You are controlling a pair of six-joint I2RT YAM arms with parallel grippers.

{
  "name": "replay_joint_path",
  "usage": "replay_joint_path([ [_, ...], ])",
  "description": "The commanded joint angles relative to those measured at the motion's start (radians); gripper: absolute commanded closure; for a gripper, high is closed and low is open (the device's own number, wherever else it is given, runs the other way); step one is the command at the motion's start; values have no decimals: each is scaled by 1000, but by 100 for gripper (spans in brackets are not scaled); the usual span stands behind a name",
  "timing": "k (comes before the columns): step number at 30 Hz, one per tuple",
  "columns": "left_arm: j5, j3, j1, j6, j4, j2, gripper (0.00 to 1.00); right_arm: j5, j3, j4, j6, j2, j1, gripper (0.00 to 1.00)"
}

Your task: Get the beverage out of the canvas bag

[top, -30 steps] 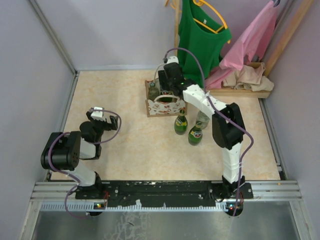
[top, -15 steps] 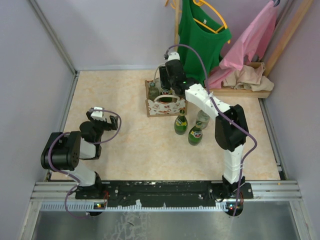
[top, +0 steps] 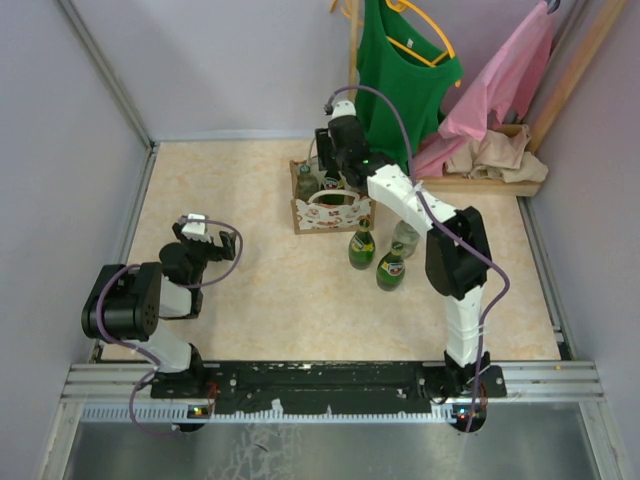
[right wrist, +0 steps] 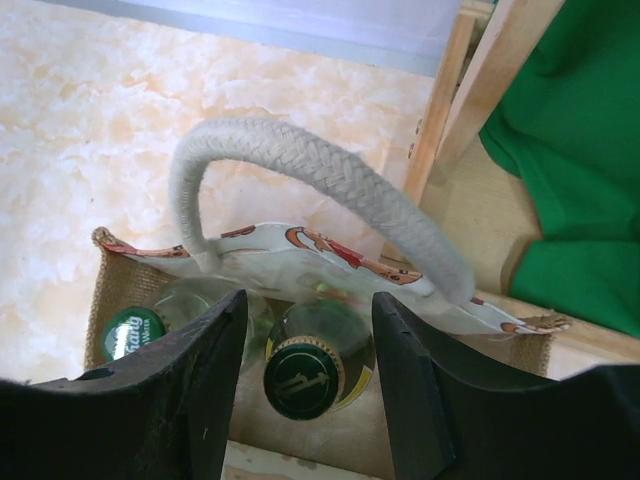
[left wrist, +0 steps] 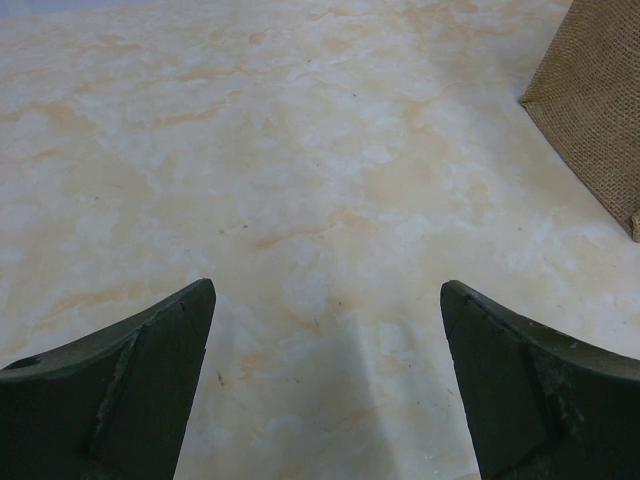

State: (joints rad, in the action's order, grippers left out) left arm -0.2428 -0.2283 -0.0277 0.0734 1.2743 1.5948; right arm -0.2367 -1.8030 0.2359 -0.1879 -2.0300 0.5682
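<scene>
The canvas bag (top: 331, 206) stands at the back of the table, tan with a white-and-red front panel and white rope handles (right wrist: 330, 175). Inside it, a dark green beverage bottle (right wrist: 303, 378) stands upright with a gold-rimmed cap. A second bottle with a green cap (right wrist: 132, 333) stands beside it. My right gripper (right wrist: 309, 300) hangs over the bag's mouth (top: 332, 172), fingers on either side of the dark bottle's neck, with a small gap on each side. My left gripper (left wrist: 327, 290) is open and empty over bare table at the left (top: 196, 223).
Three bottles (top: 361, 247) (top: 391, 268) (top: 405, 238) stand on the table just in front of the bag. Behind the bag a wooden rack (top: 480, 182) holds a green shirt (top: 404, 75) and pink cloth (top: 500, 85). Walls enclose the table on three sides.
My right gripper's jaws have narrowed around the dark bottle, and the wrist has shifted slightly toward the back over the bag. The left arm has not moved.
</scene>
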Motion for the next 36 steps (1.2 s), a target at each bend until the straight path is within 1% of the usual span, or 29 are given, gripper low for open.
replay_joint_path([
  [1,3,-14,6,8,8,1,0,9,-52,-20,-4,-22,-4,48],
  [12,2,-14,5,7,8,1,0,-10,-7,-29,0,-25,-5,50],
  [16,2,-14,6,8,8,1,0,-14,-11,-24,4,-34,-4,55],
  [18,3,-14,5,6,9,0,0,-14,-9,-24,5,-38,-5,58],
  [21,3,-14,5,8,8,1,0,-20,-13,-18,8,-44,-5,69],
  [23,3,-14,6,8,8,1,0,-26,-17,-13,12,-45,-5,83],
  [25,2,-14,5,8,9,1,0,-34,-29,-3,19,-46,-5,100],
  [36,2,-14,6,7,8,1,0,-66,-189,43,94,-28,-5,100],
])
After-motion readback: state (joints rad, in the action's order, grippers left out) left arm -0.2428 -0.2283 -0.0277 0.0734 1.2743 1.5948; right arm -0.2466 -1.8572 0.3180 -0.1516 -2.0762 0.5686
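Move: The right hand is right over the dark green bottle in the canvas bag, whose middle lies straight below it by about 9 cm. A green-capped clear bottle stands some 6 cm to the left, level with it and 11 cm down; on the table, another green bottle stands about 14 cm back and 6 cm to the right. From the left hand the bag's dark green bottle is roughly 14 cm ahead and 27 cm to the right. The right hand sinks about 2 cm over the dark green bottle, then closes and pinches its neck. ##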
